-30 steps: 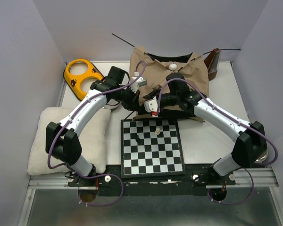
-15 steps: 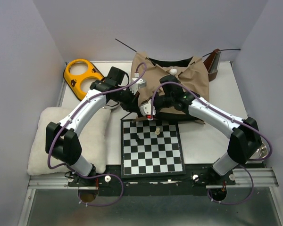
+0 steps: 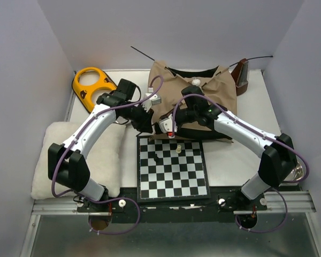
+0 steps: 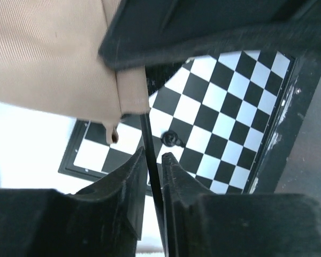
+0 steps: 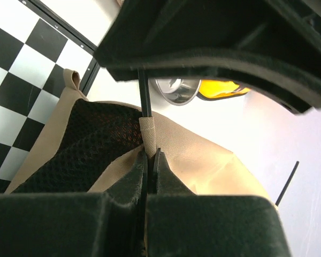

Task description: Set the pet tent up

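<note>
The tan pet tent lies crumpled at the back of the table, its pole ends sticking out at the rear. Its white pom-pom rests on top. At the tent's front left corner my right gripper is shut on the tan sleeve, where a thin black pole enters beside the black lining. My left gripper is just to its left. In the left wrist view its jaws stand slightly apart around the same pole, a small gap showing on one side.
A chessboard with a few pieces lies just in front of the tent. A fluffy white cushion is at the left, a yellow two-holed object at the back left, a brown item at the back right and a metal bowl at the right edge.
My right gripper shut on the sleeve. My left gripper loosened its hold on the pole and drew back slightly.
</note>
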`<state>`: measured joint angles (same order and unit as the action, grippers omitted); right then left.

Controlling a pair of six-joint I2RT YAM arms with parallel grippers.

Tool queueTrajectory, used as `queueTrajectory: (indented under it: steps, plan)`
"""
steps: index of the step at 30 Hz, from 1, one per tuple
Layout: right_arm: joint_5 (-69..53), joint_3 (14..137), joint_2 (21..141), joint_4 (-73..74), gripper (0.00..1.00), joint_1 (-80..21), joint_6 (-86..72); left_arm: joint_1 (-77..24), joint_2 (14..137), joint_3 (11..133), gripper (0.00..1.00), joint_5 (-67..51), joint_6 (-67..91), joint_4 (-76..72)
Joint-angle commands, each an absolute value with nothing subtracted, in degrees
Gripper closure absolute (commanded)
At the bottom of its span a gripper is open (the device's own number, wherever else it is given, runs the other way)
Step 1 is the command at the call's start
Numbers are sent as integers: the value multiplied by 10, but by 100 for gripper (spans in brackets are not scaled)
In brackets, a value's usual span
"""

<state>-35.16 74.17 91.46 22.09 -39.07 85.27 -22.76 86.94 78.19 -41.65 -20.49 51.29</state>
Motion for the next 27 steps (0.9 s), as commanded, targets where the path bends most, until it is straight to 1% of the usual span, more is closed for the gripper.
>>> queueTrajectory:
  steps: [1,3,4,6,7,8,10,11,12,17,19,22,23,24,27]
  plan:
    - [-306,737,896,232,99,-360,873,-206,855,767,67,-425,-250,575]
    - [-305,735,896,232,99,-359,876,-200,852,764,67,-425,-257,579]
    - [-305,734,896,232,99,-359,876,-199,850,762,72,-425,-262,579]
    - [-310,736,896,233,99,-359,873,-199,847,759,91,-432,-263,572]
    - [-315,738,896,235,90,-359,867,-199,846,759,100,-439,-262,568]
    - [-321,741,896,236,79,-359,859,-199,846,759,100,-446,-255,556]
    - [-333,748,897,236,52,-360,839,-200,846,758,100,-459,-241,528]
    - [-339,752,896,238,45,-360,830,-200,848,759,100,-463,-234,515]
    - [-348,759,896,243,43,-360,823,-200,850,759,100,-466,-228,503]
    - [-389,806,897,300,42,-366,793,-200,867,773,100,-476,-223,483]
    - [-411,818,890,293,42,-368,746,-200,868,771,100,-479,-219,473]
    - [-434,838,883,266,43,-368,565,-200,864,759,100,-483,-197,444]
    - [-423,840,883,255,43,-368,468,-200,860,757,100,-483,-192,436]
    - [-408,840,882,247,43,-368,407,-200,860,754,100,-487,-186,431]
    - [-395,821,864,235,43,-368,267,-200,857,749,100,-490,-171,415]
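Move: The tent pole already runs between the left fingers, its bare end some 4 cm to that hand's left, 2 cm back and 2 cm lower; the sleeve mouth lies about 5 cm right, 1 cm ahead and 1 cm up. The right hand still pinches the sleeve, with the mouth about 2 cm to its left, level fore-and-aft and 1 cm lower. Some 19 cm below the left hand, the black chess piece stands 14 cm back and 3 cm right, the white one 9 cm back and 14 cm right. With the right fingers still clamped on the sleeve, the partly open left hand slides about 2 cm left along the pole towards its bare end, slightly down and back, closes on it there, then eases a little forward and right with the pole held. Only after that do the right fingers open and let go of the sleeve, the hand backing off about 2 cm right and a little forward before rising some 6 cm clear while drifting back, its fingers staying open and the wrist turning about 30 degrees. ##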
